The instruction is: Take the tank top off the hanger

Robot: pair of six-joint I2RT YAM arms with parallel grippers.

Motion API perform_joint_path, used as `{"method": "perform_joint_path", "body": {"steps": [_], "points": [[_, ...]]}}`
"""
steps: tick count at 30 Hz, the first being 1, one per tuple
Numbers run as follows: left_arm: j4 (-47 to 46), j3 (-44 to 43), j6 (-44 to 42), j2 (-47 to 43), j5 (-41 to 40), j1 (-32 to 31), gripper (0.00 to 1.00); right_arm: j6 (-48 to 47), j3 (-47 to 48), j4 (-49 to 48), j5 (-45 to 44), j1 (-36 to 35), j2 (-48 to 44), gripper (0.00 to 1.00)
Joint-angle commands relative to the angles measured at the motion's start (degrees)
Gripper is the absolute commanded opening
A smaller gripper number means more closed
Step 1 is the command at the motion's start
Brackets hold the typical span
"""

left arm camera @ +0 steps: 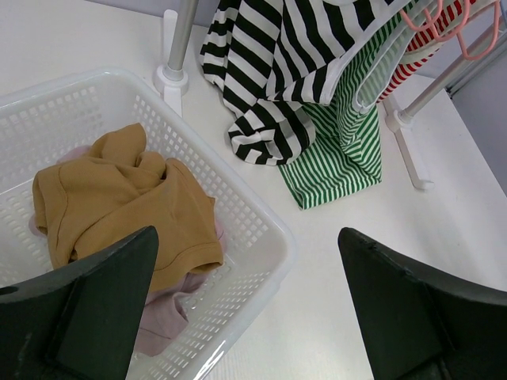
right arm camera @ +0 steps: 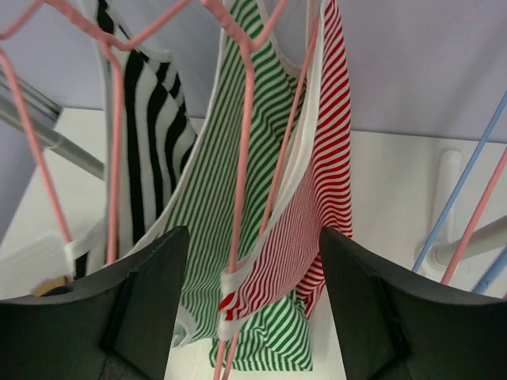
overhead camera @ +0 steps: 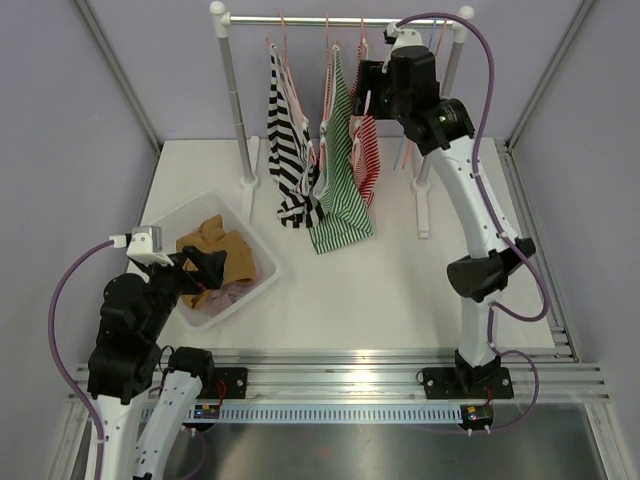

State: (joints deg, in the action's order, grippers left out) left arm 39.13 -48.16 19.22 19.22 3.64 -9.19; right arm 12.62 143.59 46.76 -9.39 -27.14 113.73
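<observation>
Three striped tank tops hang on pink hangers from the rail: black-and-white, green-and-white and red-and-white. My right gripper is raised to the rail next to the red one. In the right wrist view its fingers stand apart on either side of the red tank top and its pink hanger; the right gripper is open and touches neither. The green top and black top hang behind. My left gripper is open and empty above the basket.
A white basket at front left holds a mustard garment over a pink one. The rack's rail rests on two posts with white feet. Empty blue and pink hangers hang at the rail's right end.
</observation>
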Motion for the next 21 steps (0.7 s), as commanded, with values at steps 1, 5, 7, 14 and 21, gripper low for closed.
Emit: {"method": "perform_joint_path", "body": {"steps": [1, 5, 7, 14, 21], "points": [[-2.66, 0.09, -1.21, 0.64, -1.00, -0.30, 0.99, -5.06, 7.65, 3.68, -4.85, -0.64, 4.98, 0.74], [-2.75, -0.09, -1.38, 2.13, 0.05, -0.30, 0.99, -6.20, 8.55, 2.20, -8.36, -0.73, 7.12, 0.58], [-3.01, 0.00, -1.56, 2.92, 0.92, -0.30, 0.99, -6.91, 7.15, 0.62, -10.12, -0.55, 6.68, 0.53], [-3.45, 0.26, -1.82, 3.72, 3.39, -0.39, 0.99, -8.05, 6.53, -0.97, -10.39, -0.64, 6.59, 0.36], [-3.63, 0.26, -2.00, 3.71, 4.01, -0.48, 0.99, -8.84, 8.28, -0.27, -10.21, -0.46, 8.26, 0.14]]}}
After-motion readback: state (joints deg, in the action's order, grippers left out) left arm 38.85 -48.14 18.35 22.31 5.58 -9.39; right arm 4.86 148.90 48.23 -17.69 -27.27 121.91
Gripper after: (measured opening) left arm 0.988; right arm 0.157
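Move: The pink hanger carrying the red-striped tank top lies about 4 cm ahead of the right hand, 1 cm to its right and 4 cm below. From that hand, the green-striped tank top hangs some 5 cm left, 4 cm ahead and 15 cm below; the blue hanger is roughly 9 cm right, 4 cm ahead and 5 cm below. From the left hand, the pink hanger is about 34 cm ahead, 34 cm right and 9 cm above. The right hand sinks and reaches forward, about 4 cm each, to pinch the red-striped top's pink hanger. ##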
